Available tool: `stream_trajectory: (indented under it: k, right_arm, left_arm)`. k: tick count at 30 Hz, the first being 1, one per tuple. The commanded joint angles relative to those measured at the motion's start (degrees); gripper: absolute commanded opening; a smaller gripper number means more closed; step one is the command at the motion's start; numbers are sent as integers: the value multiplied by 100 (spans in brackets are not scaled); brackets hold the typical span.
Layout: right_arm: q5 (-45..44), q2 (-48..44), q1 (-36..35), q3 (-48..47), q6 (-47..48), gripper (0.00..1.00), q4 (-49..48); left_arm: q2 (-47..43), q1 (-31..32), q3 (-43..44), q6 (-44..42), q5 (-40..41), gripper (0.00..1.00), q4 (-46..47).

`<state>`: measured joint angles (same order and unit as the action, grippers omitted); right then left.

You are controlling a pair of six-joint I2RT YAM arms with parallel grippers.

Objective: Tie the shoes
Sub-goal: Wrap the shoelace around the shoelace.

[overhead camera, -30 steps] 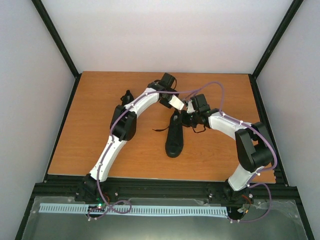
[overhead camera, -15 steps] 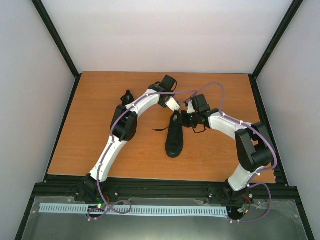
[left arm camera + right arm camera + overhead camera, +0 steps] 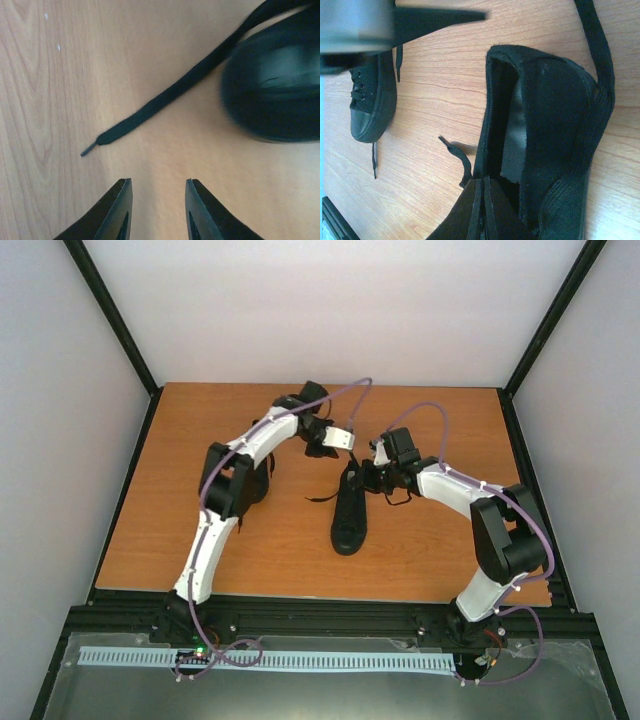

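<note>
One black shoe (image 3: 349,512) lies mid-table with its heel towards the back; its open heel fills the right wrist view (image 3: 545,125). My right gripper (image 3: 368,477) (image 3: 484,181) is shut at the rim of that shoe's opening. The other black shoe (image 3: 370,97) lies to the left, mostly hidden under my left arm in the top view. My left gripper (image 3: 157,183) is open and empty just above the table. A loose lace (image 3: 165,97) and its tip lie ahead of the jaws, beside the middle shoe's heel.
The wooden table (image 3: 230,543) is ringed by a black frame (image 3: 320,592) and white walls. A lace (image 3: 320,498) trails left from the middle shoe. A left finger (image 3: 440,17) shows above the second shoe in the right wrist view.
My left arm has swung: its elbow moved left and the gripper drew back and left, away from the right gripper. The right arm and middle shoe have not moved.
</note>
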<state>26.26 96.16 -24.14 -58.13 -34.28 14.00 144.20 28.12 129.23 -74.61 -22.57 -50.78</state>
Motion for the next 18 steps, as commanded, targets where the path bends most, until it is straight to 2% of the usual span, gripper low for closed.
stream_trajectory:
  k: [1,4,6,8,14,18]
  right_arm:
    - [-132,-253,-29,-183,88,3,47]
    - [-158,-373,-29,-154,98,3,68]
    - [-124,-440,-38,-110,85,3,40]
    - [-70,-486,-38,-69,59,3,-3]
    - [-28,-669,-36,78,-15,3,-107]
    - [-23,-742,-31,153,-50,3,-134]
  left_arm:
    - [-1611,-170,-1011,978,-1778,37,-244]
    - [-2349,-162,-1982,1348,-2248,45,88]
    - [-2530,-151,-2257,1867,-2455,55,239]
    - [-2576,-109,-2480,2400,-2573,60,445]
    - [-2810,310,-3470,2502,-2338,62,1004]
    - [-2948,571,-3968,2815,-2129,59,1520]
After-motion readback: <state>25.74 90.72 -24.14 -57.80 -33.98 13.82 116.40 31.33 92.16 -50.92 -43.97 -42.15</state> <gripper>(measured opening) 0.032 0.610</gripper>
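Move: The lace end sticking out on the near shoe's left side lies some 12 cm back from the left hand, about 2 cm to its left and 3 cm lower. That shoe's middle is about 16 cm back and 5 cm right; the laid-out lace tip is roughly 2 cm ahead and 3 cm right, on the table. From the right hand, shut at the shoe's opening, the lace end lies about 9 cm left, 2 cm back and 6 cm below. Back towards the robot in an arc, the left hand leaves the laid-out lace tip and travels about 15 cm, first climbing some 13 cm, then sinking 6 cm towards the shoe's opening beside the right fingers. On the way the fingers spread wide and the wrist turns about 30 degrees. The right hand rises some 3.5 cm, its fingers kept shut on the lace. ##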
